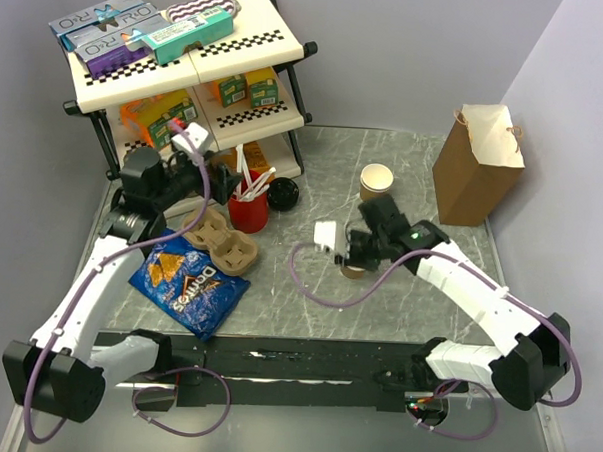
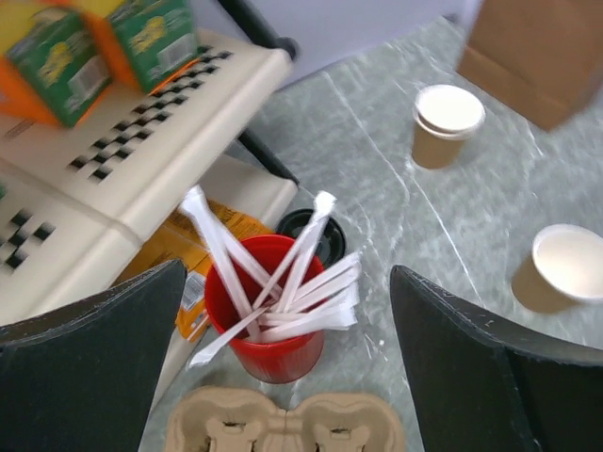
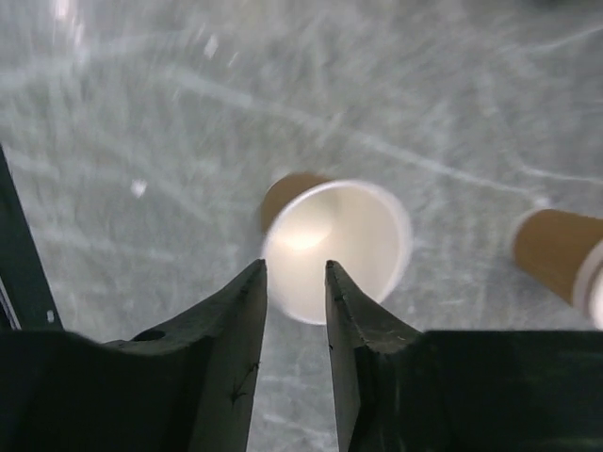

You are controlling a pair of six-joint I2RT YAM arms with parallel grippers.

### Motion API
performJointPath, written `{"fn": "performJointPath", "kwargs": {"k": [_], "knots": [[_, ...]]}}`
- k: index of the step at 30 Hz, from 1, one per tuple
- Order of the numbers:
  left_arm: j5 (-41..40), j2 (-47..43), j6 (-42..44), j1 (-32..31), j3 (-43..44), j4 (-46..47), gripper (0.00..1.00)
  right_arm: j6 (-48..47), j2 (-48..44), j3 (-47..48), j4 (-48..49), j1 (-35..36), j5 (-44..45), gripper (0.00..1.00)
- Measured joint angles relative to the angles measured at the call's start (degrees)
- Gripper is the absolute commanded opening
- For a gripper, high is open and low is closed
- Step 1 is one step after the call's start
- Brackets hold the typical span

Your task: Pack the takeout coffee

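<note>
The takeout coffee with its lid on is out of view. A lidless tan cup (image 3: 344,235) stands mid-table (image 1: 354,271), white inside. My right gripper (image 3: 296,268) hangs just over its near rim (image 1: 352,250), jaws a narrow gap apart and holding nothing. A second tan cup (image 1: 377,179) stands farther back (image 3: 556,250). A round black lid (image 1: 283,193) lies flat beside the red cup of white sticks (image 1: 248,212). My left gripper (image 2: 287,271) is wide open above that red cup (image 2: 268,330) and grips nothing.
A brown paper bag (image 1: 476,164) stands at the back right. A cardboard cup carrier (image 1: 224,241) and a blue chip bag (image 1: 189,286) lie front left. A three-tier checkered shelf (image 1: 239,43) with boxes fills the back left.
</note>
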Motion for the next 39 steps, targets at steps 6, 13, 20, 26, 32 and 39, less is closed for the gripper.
{"fn": "performJointPath", "kwargs": {"k": [6,13,20,26,32,39], "knots": [[3.48,9.9,7.98,-6.16,15.74,-10.84,0.9,13.73,0.87,12.28,4.35,-8.59,-5.38,0.48],[-2.08,27.96,14.43,-17.42,40.28,-26.51,0.81,33.73,3.96,21.53,10.75,-23.93,-5.75,0.64],[-15.65,42.6,9.9,-26.91,46.23,-33.57,0.72,46.21,3.82,21.64,12.0,-31.82,-4.22,0.66],[-23.41,53.7,3.87,-27.43,49.4,-37.0,0.53,51.93,2.01,19.26,12.48,-35.26,-5.49,0.66],[-28.02,60.02,1.62,-26.67,53.22,-37.03,0.47,54.29,1.42,17.2,12.39,-36.52,-7.72,0.66],[-31.8,64.26,1.14,-26.64,55.19,-35.87,0.47,55.08,1.53,17.14,12.2,-36.76,-9.35,0.66]]}}
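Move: The black lid lies on the table about 11 cm ahead of the left hand, 12 cm to its right and 30 cm below; the red cup of straws stands some 7 cm left of the lid and 6 cm nearer, the cup carrier almost straight beneath that hand. The right hand is just over the near paper cup, 9 cm down, the far paper cup 18 cm beyond and 3 cm right; from this hand the lid lies 17 cm ahead, 17 cm left. Left hand dives some 20 cm down, right and forward towards black lid, half-closing; right hand rises clear of cup. ##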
